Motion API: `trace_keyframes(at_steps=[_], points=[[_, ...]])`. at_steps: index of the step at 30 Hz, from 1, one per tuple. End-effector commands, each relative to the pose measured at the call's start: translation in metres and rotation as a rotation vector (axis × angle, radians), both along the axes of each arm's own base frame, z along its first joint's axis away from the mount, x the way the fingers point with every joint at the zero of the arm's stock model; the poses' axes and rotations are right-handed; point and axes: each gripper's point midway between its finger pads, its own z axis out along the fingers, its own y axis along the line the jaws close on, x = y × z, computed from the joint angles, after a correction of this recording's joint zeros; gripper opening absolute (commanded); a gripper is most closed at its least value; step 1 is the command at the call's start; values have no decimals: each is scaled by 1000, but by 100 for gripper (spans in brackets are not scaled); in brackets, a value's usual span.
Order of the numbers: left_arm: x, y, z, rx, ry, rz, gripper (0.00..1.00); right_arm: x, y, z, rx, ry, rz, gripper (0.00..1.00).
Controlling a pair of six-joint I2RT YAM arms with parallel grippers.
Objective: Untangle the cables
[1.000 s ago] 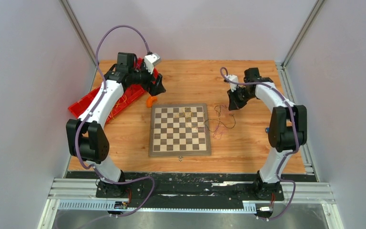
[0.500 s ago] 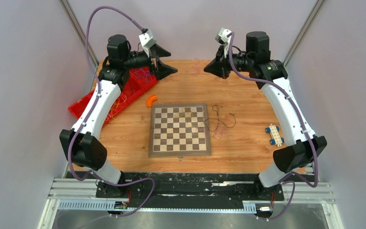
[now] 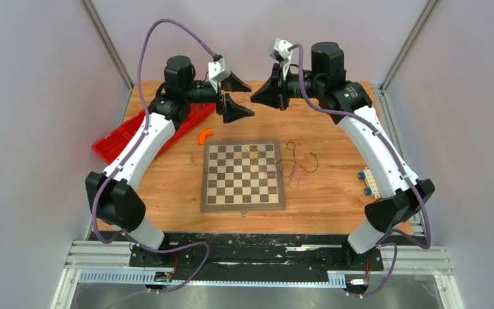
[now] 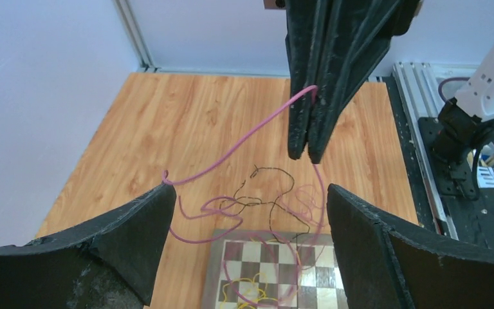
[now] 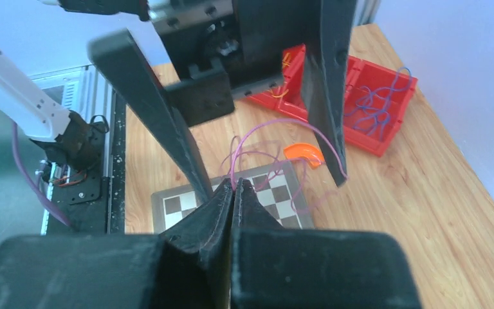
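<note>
My right gripper [image 5: 233,185] is shut on a thin purple cable [image 5: 276,122] and holds it high above the back of the table. In the left wrist view that purple cable [image 4: 231,149] hangs from the right gripper [image 4: 309,154] in a loop whose curled end lies against my left fingertip [image 4: 161,199]. The left gripper [image 4: 251,193] is open, the purple cable between its fingers, and faces the right gripper [image 3: 260,96] tip to tip. More purple loops, a black cable [image 4: 270,193] and a yellow cable [image 4: 251,290] lie tangled below on the wood and chessboard [image 3: 242,175].
A red bin [image 5: 366,138] holding blue and orange cables sits at the back left. An orange curved piece [image 3: 204,136] lies between the bin and the chessboard. A white block with blue ends [image 3: 368,182] lies under the right arm. Grey walls close in on both sides.
Both arms rose and swung inward to meet above the back middle. The right gripper came up from the tangle with the purple cable. The left gripper left the red bin.
</note>
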Motion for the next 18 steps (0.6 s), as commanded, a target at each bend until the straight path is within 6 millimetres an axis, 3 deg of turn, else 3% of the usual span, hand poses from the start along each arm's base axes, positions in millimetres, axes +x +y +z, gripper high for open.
trace_keyframes(at_steps=[1, 2, 3, 4, 5, 6, 7, 10, 11, 13, 16, 18], points=[[-19, 3, -1, 54, -68, -14, 81, -20, 14, 25, 59, -60, 72, 0], [-18, 4, -4, 68, -56, 0, 58, -20, 15, 26, 63, -59, 74, 0], [-20, 7, -10, 95, -38, 6, 47, -18, 16, 28, 67, -58, 72, 0], [-21, 11, -11, 111, -39, 26, 23, -16, 16, 28, 67, -58, 62, 0], [-23, 18, -21, 137, -5, 43, 14, -13, 17, 26, 63, -53, 50, 0], [-26, 26, -18, 138, 1, 72, 3, -11, 16, 23, 60, -47, 39, 6], [-21, 38, -26, 133, 66, 119, 1, -9, 16, 20, 56, -36, 33, 18], [-16, 79, -23, 92, 155, 256, 0, -4, 12, 5, 39, 4, 2, 69], [-11, 103, -28, 91, 199, 333, 0, 0, 9, -3, 24, 17, -24, 78], [-2, 144, -44, 128, 266, 489, 0, 5, 3, -23, -7, 37, -55, 87], [6, 219, -86, 215, 422, 785, 0, 11, -9, -53, -55, 72, -99, 90], [6, 290, -114, 267, 493, 1019, 0, 13, -18, -74, -87, 99, -122, 91]])
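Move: The pink cable, pinched in the shut right fingertips, spans the left hand's open jaws, within about 2 cm of its hand point; the right tips nearly meet that hand point, roughly 1 cm to its left. Below the left hand by some 36 cm lie the chessboard, 6 cm back and 3 cm left, and the black cable, 1 cm back and 14 cm right. The red bin's middle is about 12 cm ahead of the left hand, 32 cm left and 34 cm below. The pink cable changes hands in mid-air: the left fingers shut on it while sinking some 4 cm, and only then do the right fingers open and let go, that hand afterwards dropping about 6 cm. The left hand, keeping its pinch, sweeps some 20 cm left towards the red bin, speeding up and swinging roughly 40 degrees counter-clockwise. ##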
